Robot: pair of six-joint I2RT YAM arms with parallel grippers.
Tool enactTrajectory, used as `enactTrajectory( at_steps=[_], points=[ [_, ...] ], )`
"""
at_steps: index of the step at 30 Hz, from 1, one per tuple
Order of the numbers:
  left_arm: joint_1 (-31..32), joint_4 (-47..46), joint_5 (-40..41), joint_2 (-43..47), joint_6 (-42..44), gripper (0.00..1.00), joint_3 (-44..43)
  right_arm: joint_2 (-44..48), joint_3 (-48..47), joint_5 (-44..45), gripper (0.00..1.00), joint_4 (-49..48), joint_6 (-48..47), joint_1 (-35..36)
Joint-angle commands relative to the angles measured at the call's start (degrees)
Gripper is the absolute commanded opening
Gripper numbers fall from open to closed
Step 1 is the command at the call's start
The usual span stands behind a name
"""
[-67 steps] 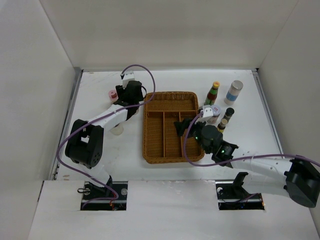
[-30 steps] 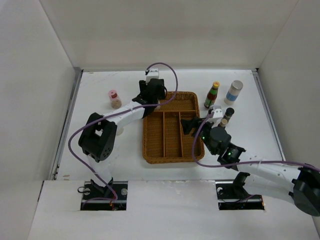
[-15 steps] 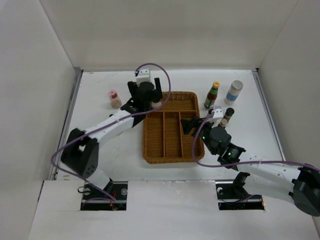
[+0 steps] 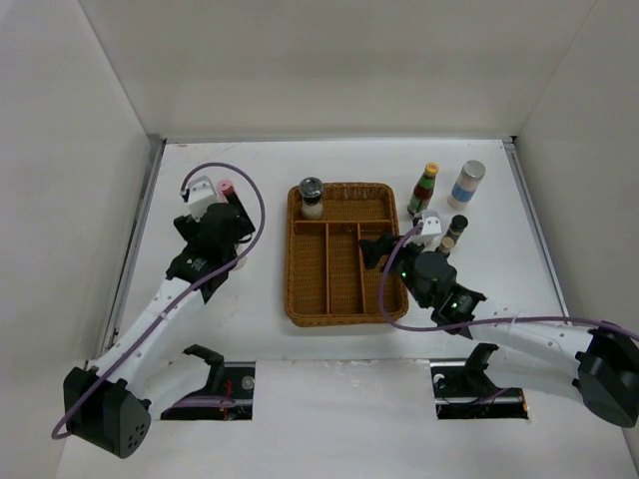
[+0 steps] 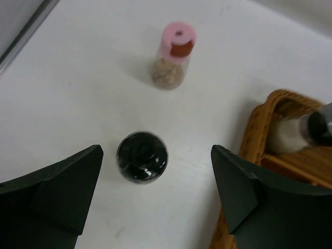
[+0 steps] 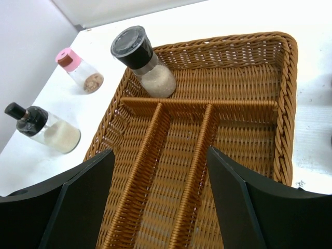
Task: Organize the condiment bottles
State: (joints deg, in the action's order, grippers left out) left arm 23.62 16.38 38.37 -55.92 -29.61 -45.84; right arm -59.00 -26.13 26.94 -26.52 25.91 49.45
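Observation:
A black-capped jar of white grains (image 4: 312,197) (image 6: 142,62) stands in the far left corner of the wicker tray (image 4: 339,314). Left of the tray, my left gripper (image 4: 228,222) (image 5: 156,150) hangs open above a black-capped bottle (image 5: 141,157) (image 6: 44,129). That bottle sits between the fingers, nearer the left one, untouched. A pink-capped bottle (image 4: 226,187) (image 5: 175,54) stands just beyond. My right gripper (image 4: 374,249) (image 6: 160,153) is open and empty over the tray's long compartments. Right of the tray stand a yellow-capped bottle (image 4: 426,190), a blue-labelled white bottle (image 4: 466,184) and a black-capped one (image 4: 456,228).
The tray's brown rim (image 5: 254,129) lies close to my left gripper's right finger. White walls enclose the table on three sides. A metal rail (image 4: 140,239) runs along the left edge.
My left gripper opened, left the black-capped jar in the tray's far left corner, and swung left and back to hover over the bottle beside the pink-capped one. The right arm barely moved.

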Motion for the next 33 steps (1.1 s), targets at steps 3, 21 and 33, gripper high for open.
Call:
enactTrajectory(
  at_steps=[3, 21, 33],
  points=[
    [-2.65, 3.59, -5.23, -1.72, -3.97, 0.87, 4.53, -0.15, -1.47, -0.66, 0.78, -2.22, 0.81, -0.37],
    [-5.82, -6.80, -6.03, -10.62, -3.88, 0.53, 7.79, 0.12, -1.73, -0.66, 0.79, -1.69, 0.54, -0.37],
    [10.41, -6.98, -4.80, -3.91, -0.72, 0.38, -5.82, 0.38, -1.30, 0.04, 0.79, -2.21, 0.46, -0.37]
  ],
)
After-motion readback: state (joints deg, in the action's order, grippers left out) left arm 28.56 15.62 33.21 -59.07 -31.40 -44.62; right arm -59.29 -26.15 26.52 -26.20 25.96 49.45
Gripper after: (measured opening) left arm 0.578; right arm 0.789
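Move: The black-capped bottle stands almost directly under the left hand, about 1 cm to its left and some 13 cm down. The pink-capped bottle is about 15 cm ahead and 3 cm left; the grinder in the basket is some 15 cm ahead and 20 cm right. From the right hand the black-capped bottle lies about 37 cm left and 4 cm ahead. Left hand sinks about 10 cm, pinches the bottle's black cap, then lifts it 8 cm, swinging right towards the basket. ##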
